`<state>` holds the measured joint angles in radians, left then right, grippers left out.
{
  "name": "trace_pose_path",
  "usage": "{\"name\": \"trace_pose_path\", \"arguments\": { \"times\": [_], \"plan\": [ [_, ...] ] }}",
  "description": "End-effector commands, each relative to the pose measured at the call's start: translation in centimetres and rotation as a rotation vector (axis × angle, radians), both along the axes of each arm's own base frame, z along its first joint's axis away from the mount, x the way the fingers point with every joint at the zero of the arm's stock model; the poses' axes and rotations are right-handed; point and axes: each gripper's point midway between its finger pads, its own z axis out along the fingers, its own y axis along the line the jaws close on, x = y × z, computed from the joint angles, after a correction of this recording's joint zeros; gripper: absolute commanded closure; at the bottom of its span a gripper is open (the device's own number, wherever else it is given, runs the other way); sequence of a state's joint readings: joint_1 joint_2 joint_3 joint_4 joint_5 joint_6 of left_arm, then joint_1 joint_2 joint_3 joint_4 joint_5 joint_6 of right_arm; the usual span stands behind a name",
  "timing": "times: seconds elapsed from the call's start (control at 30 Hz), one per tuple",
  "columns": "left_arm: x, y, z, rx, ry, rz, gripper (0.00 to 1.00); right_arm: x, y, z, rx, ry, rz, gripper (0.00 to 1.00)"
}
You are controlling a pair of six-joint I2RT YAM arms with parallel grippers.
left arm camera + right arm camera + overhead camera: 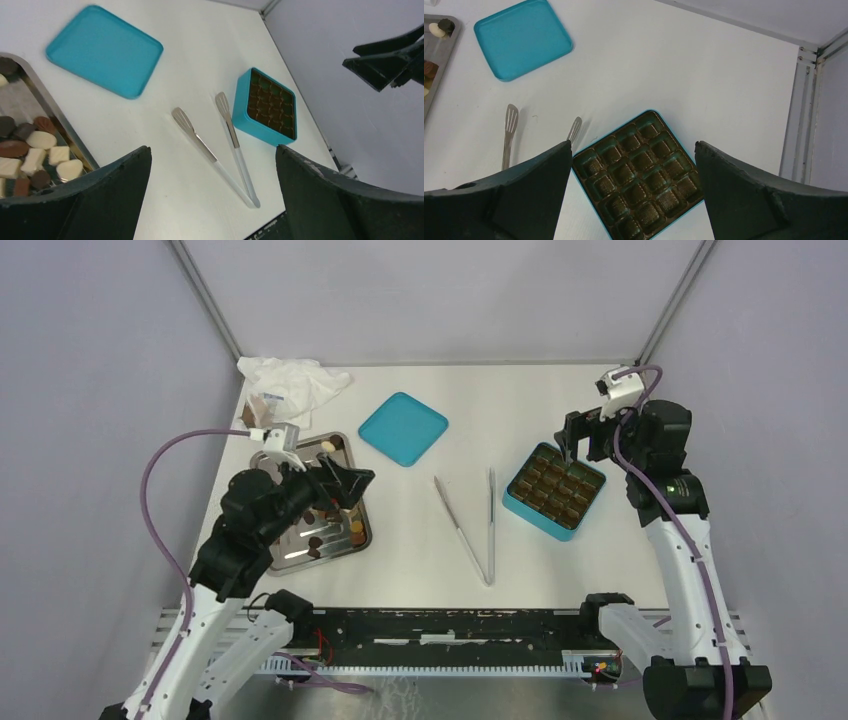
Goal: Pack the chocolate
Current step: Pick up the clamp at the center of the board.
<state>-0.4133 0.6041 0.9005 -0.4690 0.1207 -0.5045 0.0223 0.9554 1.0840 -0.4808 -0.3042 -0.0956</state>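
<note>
The chocolate [335, 530] lies as several small dark, light brown and cream pieces in a steel tray [310, 566] at the left. My left gripper [355, 488] hovers open and empty over the tray's right side; its wrist view shows pieces of chocolate [35, 155] at the lower left. A teal box [555, 490] with brown grid cells stands at the right, its cells empty. My right gripper [580, 445] hangs open above the box's far edge, and the box [639, 172] shows between its fingers. A dark piece of chocolate [444, 25] shows at that view's top left.
Metal tongs [470, 530] lie in a V between tray and box. The flat teal lid [403, 428] rests behind them. A crumpled white plastic bag [290, 385] sits at the back left corner. Grey walls enclose the table.
</note>
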Motion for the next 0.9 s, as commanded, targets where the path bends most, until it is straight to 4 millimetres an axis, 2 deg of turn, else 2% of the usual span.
{"name": "trace_pose_path", "arguments": {
  "times": [0.0, 0.13, 0.23, 0.37, 0.47, 0.63, 0.7, 0.77, 0.8, 0.87],
  "plan": [
    [-0.6, -3.3, -1.4, -0.064, 0.048, -0.109, 0.02, 0.3, 0.3, 0.8, 0.058, -0.034, 0.013, 0.02],
    [-0.6, -6.0, -4.0, 0.017, 0.1, -0.141, 0.01, -0.2, 2.6, 0.0, 0.053, -0.038, 0.196, 0.02],
    [-0.4, -7.6, -5.1, 0.05, 0.112, -0.144, 0.01, -1.7, 5.1, -0.6, 0.018, -0.079, 0.426, 0.02],
    [0.1, -9.5, -6.7, 0.026, 0.144, -0.139, 0.01, -2.9, 6.5, -2.2, -0.017, -0.109, 0.573, 0.02],
    [0.6, -10.6, -8.5, -0.02, 0.229, -0.102, 0.01, -3.0, 6.6, -4.2, -0.036, -0.112, 0.605, 0.02],
    [1.7, -11.0, -12.3, -0.063, 0.407, 0.055, 0.03, -2.3, 5.5, -7.6, -0.098, -0.092, 0.559, 0.02],
    [2.1, -10.9, -14.1, -0.035, 0.476, 0.145, 0.11, -2.1, 5.4, -8.5, -0.09, -0.082, 0.552, 0.02],
    [2.2, -11.1, -15.3, 0.01, 0.527, 0.23, 0.25, -2.1, 5.2, -9.2, -0.084, -0.084, 0.539, 0.02],
    [2.1, -11.5, -16.0, 0.044, 0.546, 0.256, 0.35, -2.2, 5.1, -9.6, -0.081, -0.086, 0.535, 0.02],
    [2.1, -12.2, -17.5, 0.11, 0.592, 0.301, 0.48, -2.4, 5.0, -10.2, -0.087, -0.091, 0.535, 0.02]
  ]
}}
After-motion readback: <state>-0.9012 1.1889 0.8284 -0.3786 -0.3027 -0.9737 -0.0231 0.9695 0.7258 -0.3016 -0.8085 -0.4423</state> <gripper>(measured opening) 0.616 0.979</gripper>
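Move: Some 20 cm to the left hand's right, 2 cm farther out and about 29 cm below lies the clamp, its joined end towards the bases. From that hand the chocolate tray is about 14 cm left and 7 cm ahead, the blue lid 7 cm right and 25 cm ahead, both near table height. The right hand has the blue box nearly underneath, roughly 2 cm ahead, 3 cm left and 27 cm down; the clamp is about 19 cm to its left and 8 cm back. Dropping about 17 cm and swinging some 11 cm to the right, the left hand comes towards the clamp, steepening its descent late as its fingers tip down about 30 degrees and begin to narrow from wide open, touching nothing. The right hand, still wide open, shifts left, then sinks towards the blue box, turning some 30 degrees counter-clockwise. ##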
